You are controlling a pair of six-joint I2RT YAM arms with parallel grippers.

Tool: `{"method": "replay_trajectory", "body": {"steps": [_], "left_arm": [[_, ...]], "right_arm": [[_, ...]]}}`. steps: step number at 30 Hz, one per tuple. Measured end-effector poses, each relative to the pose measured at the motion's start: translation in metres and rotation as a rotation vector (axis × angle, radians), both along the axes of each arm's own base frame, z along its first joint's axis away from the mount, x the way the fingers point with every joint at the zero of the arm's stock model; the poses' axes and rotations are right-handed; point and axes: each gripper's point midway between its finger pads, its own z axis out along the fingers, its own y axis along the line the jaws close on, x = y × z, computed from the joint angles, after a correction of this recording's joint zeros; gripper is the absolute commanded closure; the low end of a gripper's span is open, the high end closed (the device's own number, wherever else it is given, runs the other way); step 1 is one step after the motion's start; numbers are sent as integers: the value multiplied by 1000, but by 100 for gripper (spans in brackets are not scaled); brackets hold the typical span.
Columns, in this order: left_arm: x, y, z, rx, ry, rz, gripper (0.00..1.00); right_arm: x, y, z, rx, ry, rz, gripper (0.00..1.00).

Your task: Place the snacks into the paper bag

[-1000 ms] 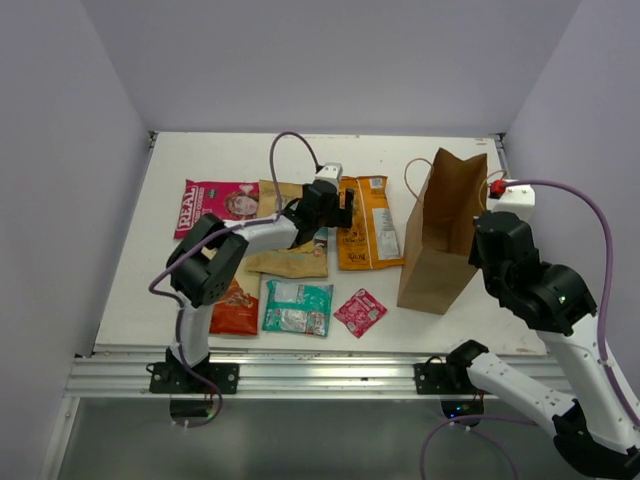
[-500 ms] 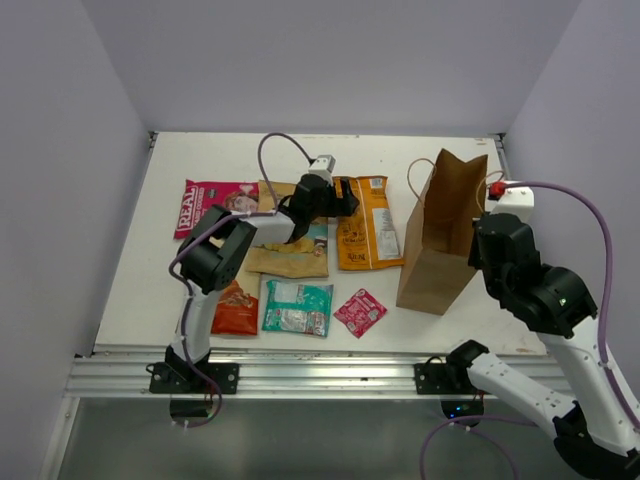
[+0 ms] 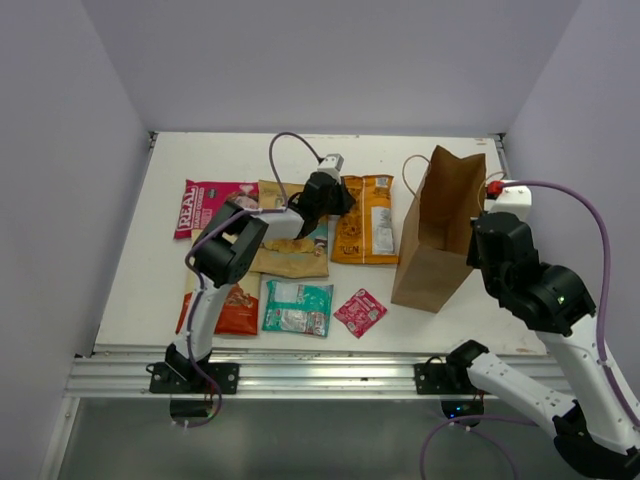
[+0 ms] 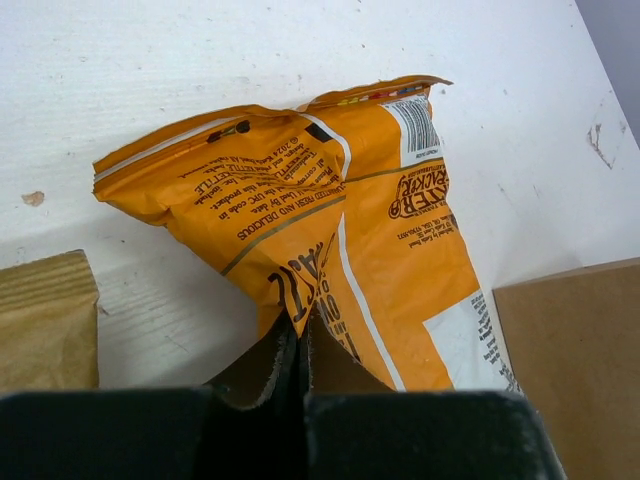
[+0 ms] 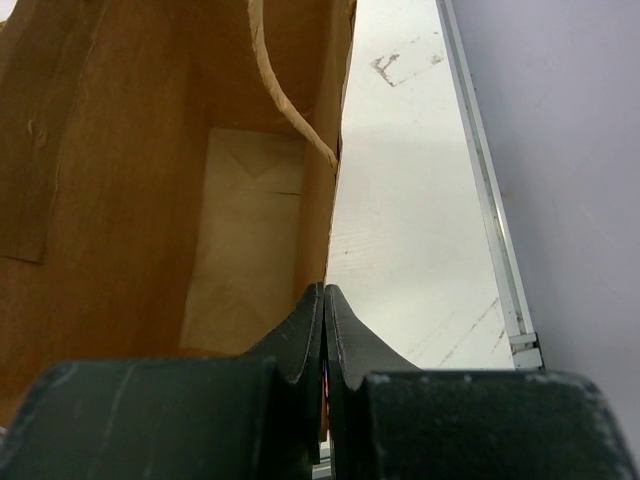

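The orange snack packet [image 3: 368, 222] lies on the table just left of the paper bag [image 3: 435, 235], its left edge puckered up. My left gripper [image 3: 335, 200] is shut on that puckered edge [image 4: 303, 325]. The brown paper bag [image 5: 150, 200] stands upright with its mouth open. My right gripper [image 5: 325, 292] is shut on its right wall at the rim, close to a loop handle [image 5: 285, 100]. Flat on the table lie the pink-red "REAL" packet [image 3: 210, 205], the tan packet [image 3: 290, 258], the red-orange packet [image 3: 235, 305], the teal-green packet [image 3: 297, 306] and the small pink-red sachet [image 3: 360, 311].
White walls close in the table [image 3: 200, 160] on the left, back and right. An aluminium rail [image 3: 300, 375] runs along the near edge. In the left wrist view the tan packet's corner [image 4: 45, 320] is at the left and the bag's side [image 4: 580, 330] at the right.
My left gripper has shut on the orange packet's edge, and the packet has bunched and turned a little. The bag has leaned slightly leftward. The right gripper stays shut.
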Motion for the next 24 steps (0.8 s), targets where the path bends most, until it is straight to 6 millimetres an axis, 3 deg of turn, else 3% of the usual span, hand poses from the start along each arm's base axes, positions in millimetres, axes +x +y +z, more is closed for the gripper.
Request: {"method": "replay_trajectory", "body": {"steps": [3,6,9,12,17,21,24], "left_arm": [[0,2,2,2,-11,5,100],[-9,16,7,25,-21,28,100],[-13,26,42,30,-59,64,100],[-12,30,107,30,-164,106,100],[-19,-1,271,-29,-430,181,100],[-58,-24,391,-141,-606,213,100],[-93,-31,462,-207,-710,224,100]], "right_arm": [[0,1,-1,2,5,6,100],[1,2,-1,4,7,9,100],[1,3,-1,6,7,12,100],[1,3,-2,6,8,12,100],[2,4,-2,9,6,14,100],[3,5,-3,10,4,14,100],[4,6,-4,14,3,18,100]]}}
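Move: Beyond and to the left of the open paper bag, the left hand holds the orange snack bag by its left side. The paper bag's middle is about 20 cm to that hand's right, 17 cm back and 12 cm higher. The tan chip bag is some 14 cm left and 6 cm back of the left hand, the pink packet 27 cm back and 4 cm right. From the right hand, the paper bag's middle is about 8 cm ahead, 6 cm left and 15 cm below. Lifting the orange bag with its pinch kept, the left hand goes almost straight up, slowly then fast, about 46 cm to well above the paper bag's rim. It drifts slightly left and then right again, and near the top draws some 8 cm back, while the wrist tips the fingers upward by roughly 40 degrees. The right hand stays, still pinching the paper bag's near right rim. ##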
